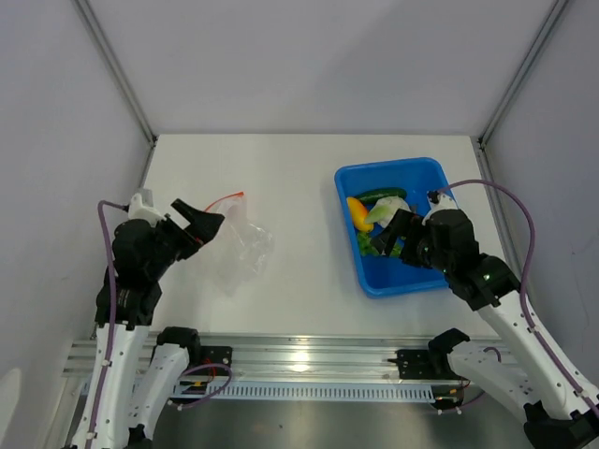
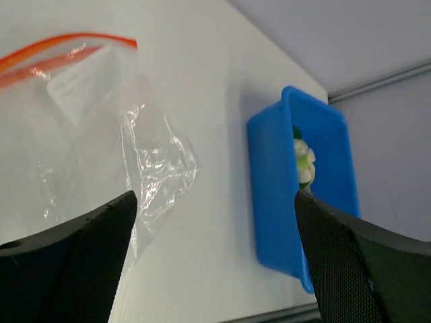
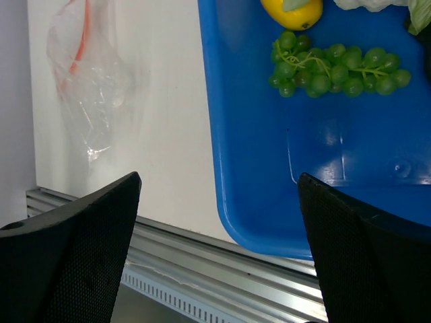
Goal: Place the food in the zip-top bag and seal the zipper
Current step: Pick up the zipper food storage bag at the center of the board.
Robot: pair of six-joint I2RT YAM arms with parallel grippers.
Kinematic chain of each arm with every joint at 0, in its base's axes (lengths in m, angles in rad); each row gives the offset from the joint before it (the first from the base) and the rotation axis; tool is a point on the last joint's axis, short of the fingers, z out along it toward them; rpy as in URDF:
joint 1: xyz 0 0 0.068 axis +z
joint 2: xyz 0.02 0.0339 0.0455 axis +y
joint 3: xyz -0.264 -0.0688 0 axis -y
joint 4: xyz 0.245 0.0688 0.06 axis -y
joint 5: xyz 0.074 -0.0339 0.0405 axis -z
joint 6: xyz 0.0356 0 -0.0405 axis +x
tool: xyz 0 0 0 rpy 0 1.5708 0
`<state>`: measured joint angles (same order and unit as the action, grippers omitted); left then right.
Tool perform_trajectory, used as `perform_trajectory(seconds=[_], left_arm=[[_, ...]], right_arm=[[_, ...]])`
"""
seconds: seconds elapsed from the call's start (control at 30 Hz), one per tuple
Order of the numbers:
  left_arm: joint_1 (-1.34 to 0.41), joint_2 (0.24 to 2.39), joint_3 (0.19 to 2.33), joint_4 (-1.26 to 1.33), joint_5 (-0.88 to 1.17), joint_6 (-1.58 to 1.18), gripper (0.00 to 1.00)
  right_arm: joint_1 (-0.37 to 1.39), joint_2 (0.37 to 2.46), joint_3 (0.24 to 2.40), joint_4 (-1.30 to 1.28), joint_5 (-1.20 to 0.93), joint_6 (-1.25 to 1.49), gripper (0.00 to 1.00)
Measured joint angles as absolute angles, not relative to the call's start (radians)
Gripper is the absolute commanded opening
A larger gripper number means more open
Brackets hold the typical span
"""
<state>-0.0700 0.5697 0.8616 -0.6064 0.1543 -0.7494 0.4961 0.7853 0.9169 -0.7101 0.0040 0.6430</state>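
Observation:
The clear zip-top bag point(image 1: 239, 245) lies crumpled on the table's left side, its orange-red zipper point(image 1: 227, 197) at the far end. The food sits in a blue tray point(image 1: 402, 286): a yellow-orange piece point(image 1: 357, 212), a long green piece point(image 1: 379, 195) and a white piece point(image 1: 388, 210). The right wrist view shows green grapes point(image 3: 337, 64) and the yellow-orange piece point(image 3: 293, 12). My left gripper point(image 1: 201, 224) hangs open and empty above the bag's left edge. My right gripper point(image 1: 393, 234) is open and empty over the tray's near half.
The blue tray point(image 2: 273, 195) stands right of centre, about a hand's width from the bag point(image 2: 101, 134). An aluminium rail point(image 1: 299, 360) runs along the near table edge. White walls enclose the table on the left, right and back.

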Motion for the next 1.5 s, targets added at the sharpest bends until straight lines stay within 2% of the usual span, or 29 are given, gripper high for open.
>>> perform_trajectory(seconds=[0.23, 0.47, 0.83, 1.3, 1.5], left_arm=[[-0.070, 0.568, 0.725, -0.579, 0.217, -0.764, 1.00], [-0.070, 0.596, 0.706, -0.555, 0.140, -0.817, 0.99], [-0.070, 0.655, 0.857, -0.764, 0.102, -0.883, 1.00], [-0.083, 0.659, 0.873, -0.952, 0.170, -0.772, 0.99], [-0.162, 0.661, 0.949, -1.012, 0.159, -0.716, 0.99]], right_arm=[[0.498, 0.894, 0.945, -0.708, -0.026, 0.561, 0.99], [0.558, 1.109, 1.060, -0.669, -0.092, 0.437, 0.99], [0.670, 1.497, 1.372, -0.540, -0.397, 0.411, 0.99], [0.683, 1.794, 1.406, -0.357, -0.570, 0.439, 1.00], [0.691, 1.959, 1.524, -0.294, -0.621, 0.468, 0.99]])
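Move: The food storage bag lies flat on the board, its middle about 37 cm to the right hand's left, 12 cm farther out and 22 cm lower. From the left hand it is some 11 cm ahead, 5 cm to the right and 27 cm below. The blue bin's middle is about 13 cm ahead of the right hand, 7 cm to its right and 18 cm down; the grapes lie roughly 11 cm straight ahead of that hand, 21 cm lower. Towards the bag's right side, the right hand sweeps left from above the bin, about 26 cm with some 9 cm forward, sinking mostly in the latter half and turning about 45 degrees counter-clockwise. The left hand first drops some 6 cm, then draws back a little and tips its fingers down. Both grippers stay wide open, touching nothing. ##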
